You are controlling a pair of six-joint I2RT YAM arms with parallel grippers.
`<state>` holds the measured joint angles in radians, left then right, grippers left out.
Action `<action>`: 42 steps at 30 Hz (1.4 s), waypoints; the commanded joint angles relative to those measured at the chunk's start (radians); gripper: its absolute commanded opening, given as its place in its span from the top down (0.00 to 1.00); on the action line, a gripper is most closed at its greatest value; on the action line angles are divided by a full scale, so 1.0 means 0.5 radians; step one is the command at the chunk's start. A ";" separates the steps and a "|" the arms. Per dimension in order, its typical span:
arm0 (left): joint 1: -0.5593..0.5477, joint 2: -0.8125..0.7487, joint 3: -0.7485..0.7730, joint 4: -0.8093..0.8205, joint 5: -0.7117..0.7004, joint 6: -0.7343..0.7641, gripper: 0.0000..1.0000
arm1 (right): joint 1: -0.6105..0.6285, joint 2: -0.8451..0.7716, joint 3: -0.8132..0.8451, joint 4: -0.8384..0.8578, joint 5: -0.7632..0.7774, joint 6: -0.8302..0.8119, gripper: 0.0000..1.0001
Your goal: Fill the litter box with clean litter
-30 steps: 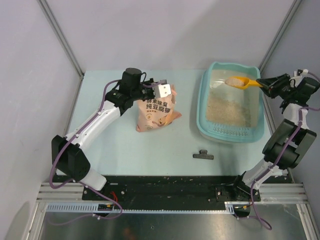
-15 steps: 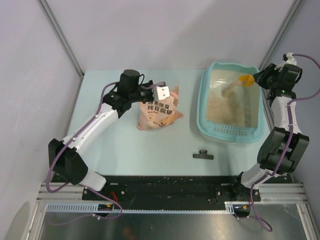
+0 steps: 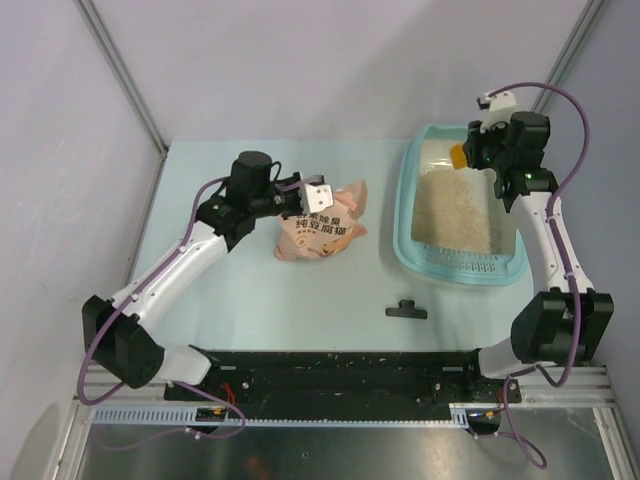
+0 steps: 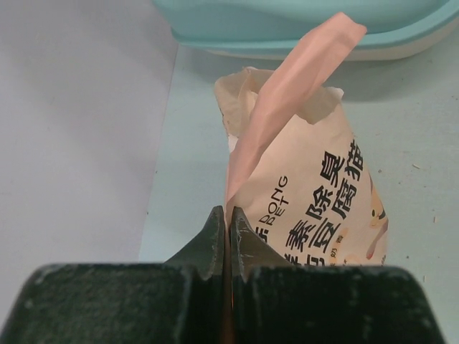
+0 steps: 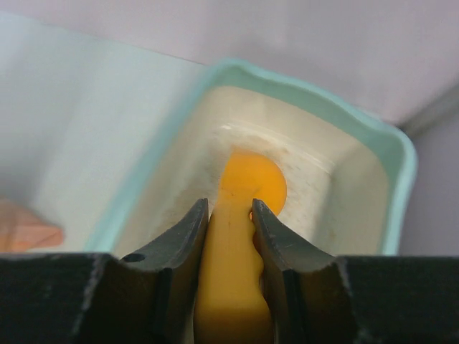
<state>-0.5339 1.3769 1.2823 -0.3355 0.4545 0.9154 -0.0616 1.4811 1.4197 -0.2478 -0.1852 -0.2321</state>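
Observation:
The light-teal litter box (image 3: 405,218) stands at the right of the table, with pale beige clean litter (image 3: 452,208) spread over its floor. My right gripper (image 3: 470,150) hangs above the box's far end, shut on the handle of an orange scoop (image 5: 240,236); the scoop's bowl (image 5: 252,175) points down into the far end of the litter box (image 5: 398,165). The pink-orange printed bag (image 3: 322,226) stands left of the box. My left gripper (image 4: 229,213) is shut on the bag's top edge (image 4: 287,93), which it holds up.
A black clip (image 3: 406,310) lies on the table in front of the litter box. Grey walls close the table at the back and both sides. The teal rim of the box (image 4: 301,36) shows just behind the bag in the left wrist view.
My right arm has swung from the box's right side to its far end, turning the scoop over; the litter has fallen out. My left gripper has shifted slightly toward the front with the bag.

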 commanded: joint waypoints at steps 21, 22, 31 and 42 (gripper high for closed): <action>-0.052 -0.345 -0.150 0.444 0.159 -0.177 1.00 | 0.681 0.041 0.851 -1.308 -1.087 -0.106 1.00; -0.052 -0.352 -0.153 0.441 0.162 -0.180 1.00 | 0.715 0.047 0.845 -1.318 -1.069 -0.119 1.00; -0.070 -0.413 -0.193 0.447 0.171 -0.263 1.00 | 0.936 0.112 0.578 -0.650 -0.312 0.377 1.00; -0.086 -0.431 -0.248 0.557 0.128 -0.330 1.00 | 1.133 0.369 0.508 -0.633 0.110 0.550 1.00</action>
<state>-0.5518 1.2320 1.1316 -0.2638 0.4480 0.7879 0.5045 1.6253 1.6848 -0.6201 -0.2276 0.0090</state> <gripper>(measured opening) 0.023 0.316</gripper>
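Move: The open mouth of the litter bag is about 31 cm to the right gripper's left, 4 cm back and 12 cm below it. The litter box is almost straight underneath, its middle some 20 cm down. The black clip lies on the table about 23 cm nearer the base than the mouth and 14 cm to its right. From the left gripper, which is already pinching the bag's top, the mouth is about 9 cm right, 3 cm ahead and slightly lower. Swing the right gripper, still gripping the yellow scoop, about 26 cm left from over the litter box to the bag, lifting some 12 cm and drawing back on the way, then sink and ease forward. Yaw it counter-clockwise, ending near 30 degrees, and tip the scoop down into the bag's mouth. Keep the left gripper's pinch and draw it back about 3 cm. ##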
